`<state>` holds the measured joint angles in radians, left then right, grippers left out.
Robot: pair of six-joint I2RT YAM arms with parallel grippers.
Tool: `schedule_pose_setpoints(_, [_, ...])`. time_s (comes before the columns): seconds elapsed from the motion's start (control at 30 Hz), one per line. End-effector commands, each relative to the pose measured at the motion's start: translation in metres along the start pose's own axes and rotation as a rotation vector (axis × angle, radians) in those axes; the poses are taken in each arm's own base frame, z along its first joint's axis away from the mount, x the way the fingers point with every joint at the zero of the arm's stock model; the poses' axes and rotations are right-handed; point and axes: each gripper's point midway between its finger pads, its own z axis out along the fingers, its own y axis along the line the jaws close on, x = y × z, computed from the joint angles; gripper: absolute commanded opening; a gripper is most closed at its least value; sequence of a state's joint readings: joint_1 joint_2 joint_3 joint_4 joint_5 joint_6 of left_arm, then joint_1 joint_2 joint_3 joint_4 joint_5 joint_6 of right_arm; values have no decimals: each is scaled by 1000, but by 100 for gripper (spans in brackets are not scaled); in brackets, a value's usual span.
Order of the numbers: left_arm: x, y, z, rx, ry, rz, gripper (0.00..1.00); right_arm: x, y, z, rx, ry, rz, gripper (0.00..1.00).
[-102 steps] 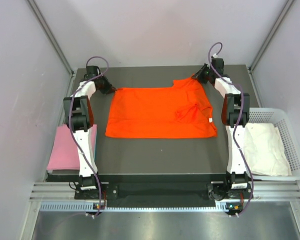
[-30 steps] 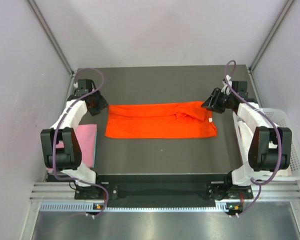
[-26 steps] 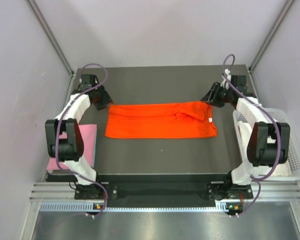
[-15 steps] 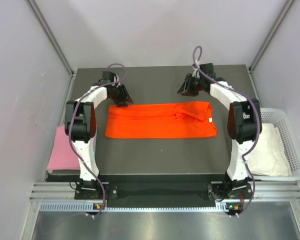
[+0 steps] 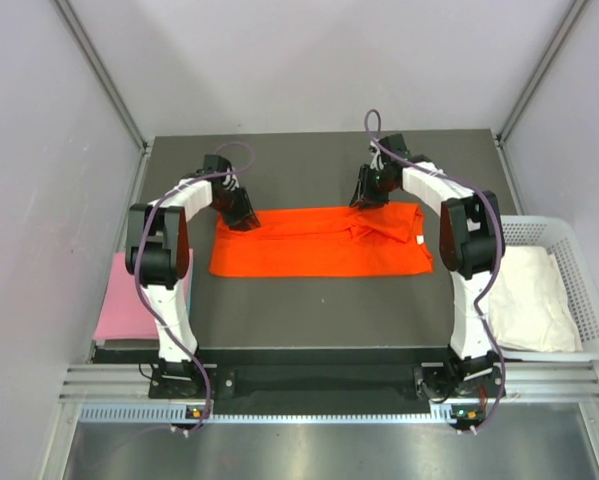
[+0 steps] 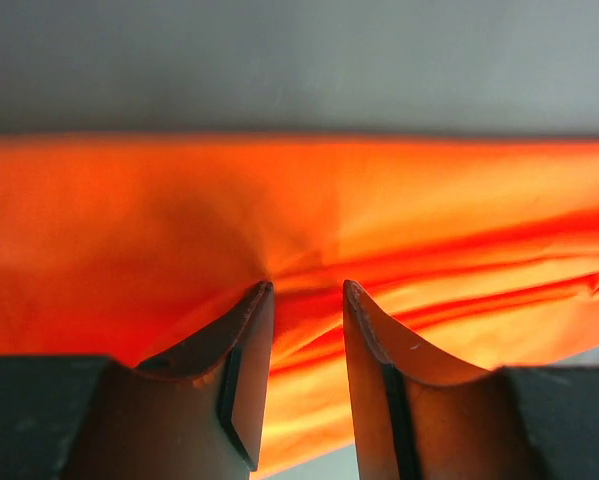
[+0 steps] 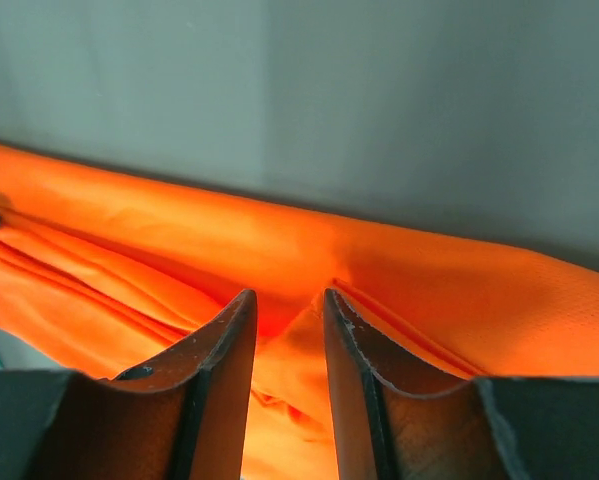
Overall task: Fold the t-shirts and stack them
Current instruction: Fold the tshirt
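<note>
The orange-red t-shirt (image 5: 319,245) lies folded into a long band across the dark table (image 5: 319,310), its white neck label (image 5: 420,240) at the right end. My left gripper (image 5: 244,215) presses on the band's far left corner. My right gripper (image 5: 367,195) presses on the far edge right of centre. In the left wrist view the narrow jaws (image 6: 304,287) hold puckered orange fabric (image 6: 429,200). A ridge of the same cloth (image 7: 179,230) stands between the right jaws (image 7: 287,295). The pale pink t-shirt (image 5: 114,300) lies folded on the table's near left corner. The white t-shirt (image 5: 534,295) sits in a basket.
A white plastic basket (image 5: 594,310) stands on the table's near right corner. Bare dark tabletop (image 6: 299,60) stretches beyond the shirt's far edge to the back wall. Metal frame posts rise at both rear corners.
The shirt's far part was folded toward me, making a narrow band. Both arms then swung in from the shirt's ends to its far edge, and their jaws narrowed onto the fabric.
</note>
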<state>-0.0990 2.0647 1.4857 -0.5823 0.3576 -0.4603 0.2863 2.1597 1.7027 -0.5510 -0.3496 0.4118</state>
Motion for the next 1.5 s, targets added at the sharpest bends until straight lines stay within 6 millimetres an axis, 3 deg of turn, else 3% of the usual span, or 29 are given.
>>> schedule_pose_setpoints(0.0, [16, 5, -24, -29, 8, 31, 39, 7, 1, -14, 17, 7, -48, 34])
schedule_pose_setpoints(0.2, [27, 9, -33, -35, -1, 33, 39, 33, 5, -28, 23, 61, -39, 32])
schedule_pose_setpoints(0.3, [27, 10, -36, -44, -9, 40, 39, 43, 22, -57, 17, 34, -71, 32])
schedule_pose_setpoints(0.43, [20, 9, -44, -61, -37, 54, 40, 65, 36, -76, -3, 36, -101, 32])
schedule_pose_setpoints(0.53, [15, 9, -49, -74, -56, 64, 40, 69, 43, -71, -25, 26, -100, 33])
schedule_pose_setpoints(0.63, [13, 12, -49, -89, -58, 60, 41, 58, 50, -50, -49, 35, -75, 33])
schedule_pose_setpoints(0.67, [12, 16, -46, -98, -53, 46, 41, 46, 57, -47, -58, 18, -84, 33])
schedule_pose_setpoints(0.73, [11, 22, -44, -112, -49, 27, 41, 47, 52, -25, -40, 60, -79, 33])
schedule_pose_setpoints(0.97, [-3, 27, -59, -125, -116, 12, 40, 28, 55, -7, -19, 70, -118, 33])
schedule_pose_setpoints(1.07, [-12, 16, -75, -75, -182, 5, 40, 42, 47, 1, -7, 122, -107, 33])
schedule_pose_setpoints(1.2, [-24, 2, -84, -13, -229, -9, 40, 61, 42, -7, -13, 140, -101, 33])
schedule_pose_setpoints(1.27, [-27, -4, -80, 19, -214, -41, 40, 71, 44, -10, -32, 151, -92, 33])
schedule_pose_setpoints(1.3, [-26, -8, -78, 48, -199, -48, 40, 85, 44, -13, -38, 173, -89, 33])
schedule_pose_setpoints(1.4, [-24, -13, -59, 106, -152, -79, 41, 103, 45, -20, -54, 187, -81, 33])
schedule_pose_setpoints(1.47, [-17, -2, -41, 74, -97, -96, 40, 100, 47, -23, -55, 163, -76, 33])
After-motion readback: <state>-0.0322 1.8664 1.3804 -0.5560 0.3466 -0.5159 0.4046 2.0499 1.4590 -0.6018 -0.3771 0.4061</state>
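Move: The left fingertips are down on the t-shirt strip near its left end, with the long crease about 2 cm back of them, the far edge some 4 cm ahead, and the left end about 8 cm left and 4 cm back. The right hand hovers a few centimetres over the far edge; the bunched fold it works on lies about 6 cm back and 3 cm right, 4 cm lower, and the white tag roughly 9 cm back, 14 cm right, equally low. The right hand, fingers held partly open, sinks onto the strip while stroking back towards the robot over the bunched part, lifts about 6 cm, swings forward and left, comes down again and strokes back a second time, ending some 10 cm nearer the robot with its fingertips on the cloth. Meanwhile the left hand, staying low with its fingers also unchanged, drags back about 4 cm, slides a few centimetres left towards the strip's left end, then comes up off the t-shirt and drifts forward again. ##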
